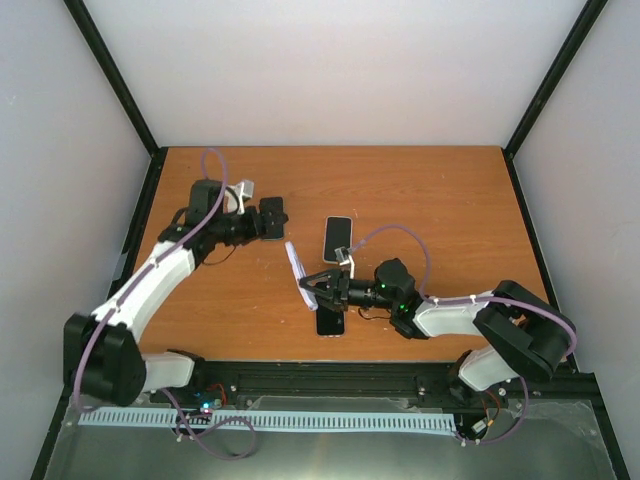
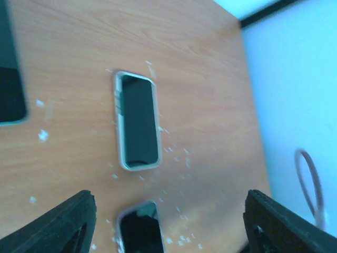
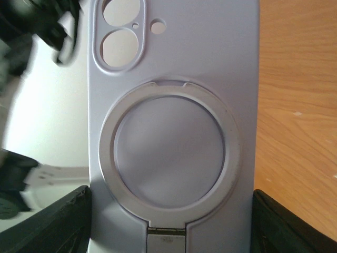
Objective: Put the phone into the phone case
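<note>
My right gripper [image 1: 312,285] is shut on a lavender phone case [image 1: 295,262] and holds it upright off the table. In the right wrist view the case's back [image 3: 231,63] fills the frame, showing its ring stand and camera cut-outs, with a finger against each long edge. A phone with a pale rim [image 1: 338,238] lies flat at mid-table, also in the left wrist view [image 2: 138,121]. A second dark phone [image 1: 330,322] lies under the right gripper. My left gripper [image 1: 275,218] is open over the table, left of the pale-rimmed phone, its fingers [image 2: 79,216] wide apart and empty.
The wooden table [image 1: 450,200] is walled by pale panels and black posts [image 1: 115,80]. In the blurred left wrist view a dark phone [image 2: 138,232] lies low between the fingers and a dark flat thing [image 2: 9,89] sits at the left edge. White specks dot the wood.
</note>
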`<control>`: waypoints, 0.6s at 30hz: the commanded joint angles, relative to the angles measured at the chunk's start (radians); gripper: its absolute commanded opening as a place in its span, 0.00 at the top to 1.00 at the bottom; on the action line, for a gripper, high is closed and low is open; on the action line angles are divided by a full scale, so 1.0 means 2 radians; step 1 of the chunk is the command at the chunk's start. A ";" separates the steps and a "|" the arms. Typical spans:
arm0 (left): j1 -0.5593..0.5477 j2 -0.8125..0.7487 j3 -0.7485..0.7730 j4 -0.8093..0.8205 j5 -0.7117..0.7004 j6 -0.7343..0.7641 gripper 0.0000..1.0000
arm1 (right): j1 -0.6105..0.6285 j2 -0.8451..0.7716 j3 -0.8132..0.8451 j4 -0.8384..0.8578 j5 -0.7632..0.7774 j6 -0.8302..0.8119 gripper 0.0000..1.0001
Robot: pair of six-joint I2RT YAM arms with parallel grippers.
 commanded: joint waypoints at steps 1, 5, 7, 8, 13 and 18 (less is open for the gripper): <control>0.002 -0.069 -0.075 0.071 0.131 -0.076 0.26 | 0.002 0.009 -0.015 0.178 0.016 0.072 0.41; 0.002 -0.119 -0.133 0.154 0.186 -0.140 0.34 | 0.003 0.003 -0.014 0.185 0.028 0.079 0.41; 0.002 -0.134 -0.151 0.189 0.206 -0.163 0.36 | 0.003 -0.002 -0.013 0.176 0.030 0.076 0.41; 0.002 -0.138 -0.156 0.198 0.210 -0.170 0.37 | 0.002 -0.005 -0.012 0.171 0.031 0.074 0.41; 0.002 -0.134 -0.178 0.246 0.234 -0.199 0.42 | 0.004 -0.018 -0.004 0.143 0.031 0.064 0.41; -0.001 -0.133 -0.199 0.274 0.239 -0.218 0.47 | 0.005 -0.023 0.000 0.130 0.035 0.059 0.40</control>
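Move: The lilac phone case, already held on edge in the right hand, has its middle about 2 cm ahead of that hand's pinch. From the empty left hand the case is some 14 cm back, 8 cm right and 3 cm lower; the far black phone lies about 15 cm ahead, 5 cm left and 18 cm below. The near black phone is some 4 cm ahead, 4 cm right and 16 cm below the right hand. The phone case goes up about 5 cm in the right hand's kept grip, that hand's fingertips tipping up a little. Towards the case's open side the left hand draws back about 9 cm, also a few centimetres right and up, quick at first, then easing off. The left fingers swing up some 25 degrees and partly close, still empty. ##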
